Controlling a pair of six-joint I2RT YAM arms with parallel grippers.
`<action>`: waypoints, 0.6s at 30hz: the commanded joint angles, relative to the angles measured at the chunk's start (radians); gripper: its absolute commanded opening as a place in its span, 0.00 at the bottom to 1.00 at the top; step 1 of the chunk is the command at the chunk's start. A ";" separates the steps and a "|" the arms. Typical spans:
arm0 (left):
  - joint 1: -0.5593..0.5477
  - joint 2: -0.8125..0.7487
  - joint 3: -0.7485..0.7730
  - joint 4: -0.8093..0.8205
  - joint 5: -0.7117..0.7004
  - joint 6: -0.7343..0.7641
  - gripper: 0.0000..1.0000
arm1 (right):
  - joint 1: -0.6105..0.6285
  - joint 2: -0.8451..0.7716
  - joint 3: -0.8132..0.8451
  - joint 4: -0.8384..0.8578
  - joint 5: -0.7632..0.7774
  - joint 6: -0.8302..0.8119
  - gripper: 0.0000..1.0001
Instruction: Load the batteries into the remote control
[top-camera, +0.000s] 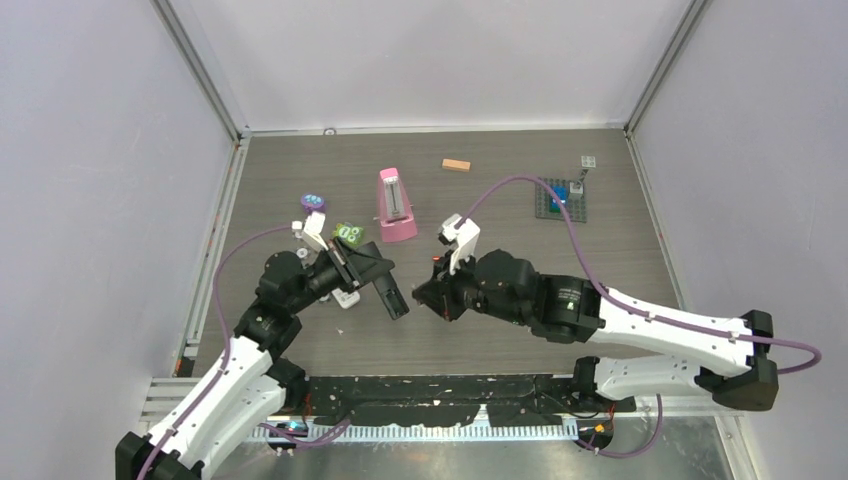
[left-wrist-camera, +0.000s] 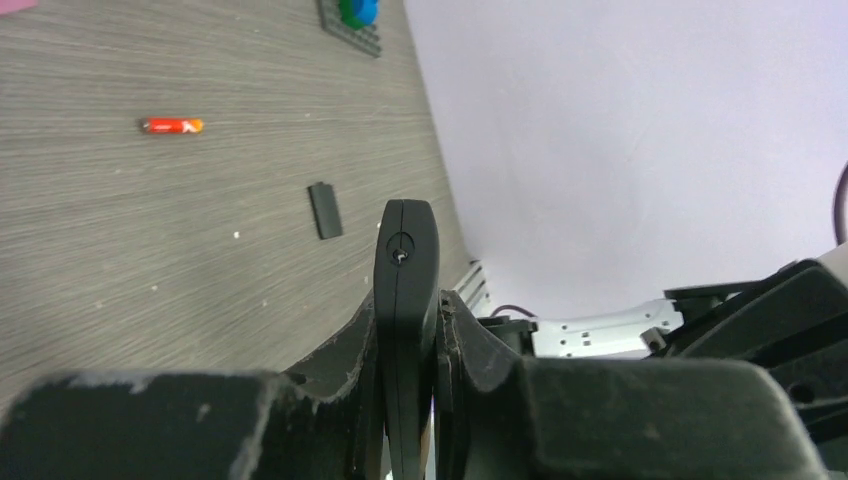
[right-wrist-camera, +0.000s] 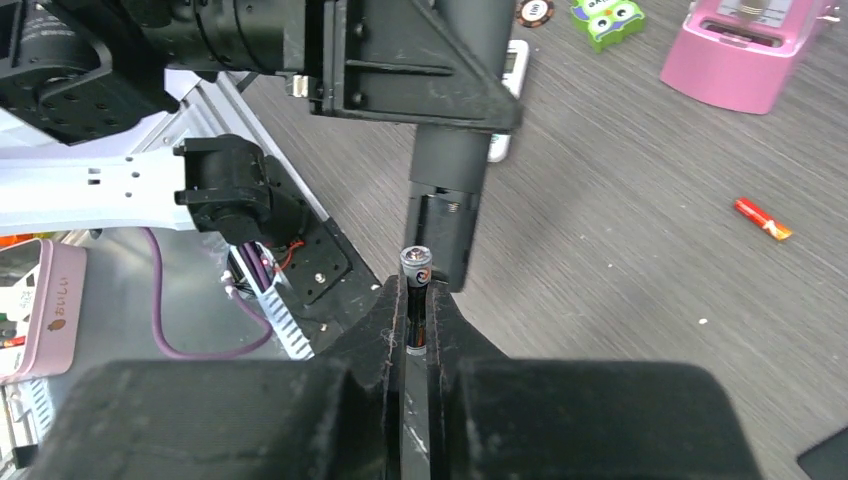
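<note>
My left gripper (left-wrist-camera: 408, 305) is shut on the black remote control (left-wrist-camera: 405, 265), seen edge-on in its wrist view and held above the table (top-camera: 385, 285). In the right wrist view the remote (right-wrist-camera: 455, 150) hangs with its open battery bay (right-wrist-camera: 445, 225) facing me. My right gripper (right-wrist-camera: 416, 295) is shut on a dark battery (right-wrist-camera: 415, 270), whose tip stands just below the bay. A loose red and orange battery (right-wrist-camera: 763, 219) lies on the table, also in the left wrist view (left-wrist-camera: 172, 125). The black battery cover (left-wrist-camera: 324, 210) lies flat nearby.
A pink metronome (top-camera: 397, 205), a green owl toy (top-camera: 349, 234) and a purple piece (top-camera: 313, 202) stand behind the left arm. A white device (top-camera: 346, 297) lies under it. Farther back are a wooden block (top-camera: 456, 165) and a grey brick plate (top-camera: 561, 197).
</note>
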 joint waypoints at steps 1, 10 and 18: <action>-0.001 -0.027 -0.010 0.230 0.040 -0.101 0.00 | 0.086 0.058 0.072 0.048 0.184 0.071 0.05; -0.001 -0.024 -0.040 0.371 0.072 -0.224 0.00 | 0.150 0.225 0.197 0.041 0.275 0.066 0.05; -0.001 -0.017 -0.049 0.420 0.105 -0.225 0.00 | 0.164 0.221 0.209 0.020 0.344 0.069 0.05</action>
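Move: The right gripper holds a grey-topped battery, and the open battery compartment of the black remote in the left gripper lies about 5 cm to its left, level fore and aft, and some 6 cm lower. On the table about 26 cm below, the orange battery lies roughly 15 cm ahead and 2 cm right, the white remote some 8 cm ahead and 17 cm left. From the left hand, the held battery is about 8 cm right, 5 cm back and 4 cm up. Raise the left gripper about 5 cm, fast at first, keeping its hold on the black remote and rolling some 15 degrees so its right side comes up and lifts the open compartment towards the battery. Meanwhile carry the right gripper left some 5 cm to the compartment, keep the battery pinched in the fingertips, and ease to a stop beside it. ##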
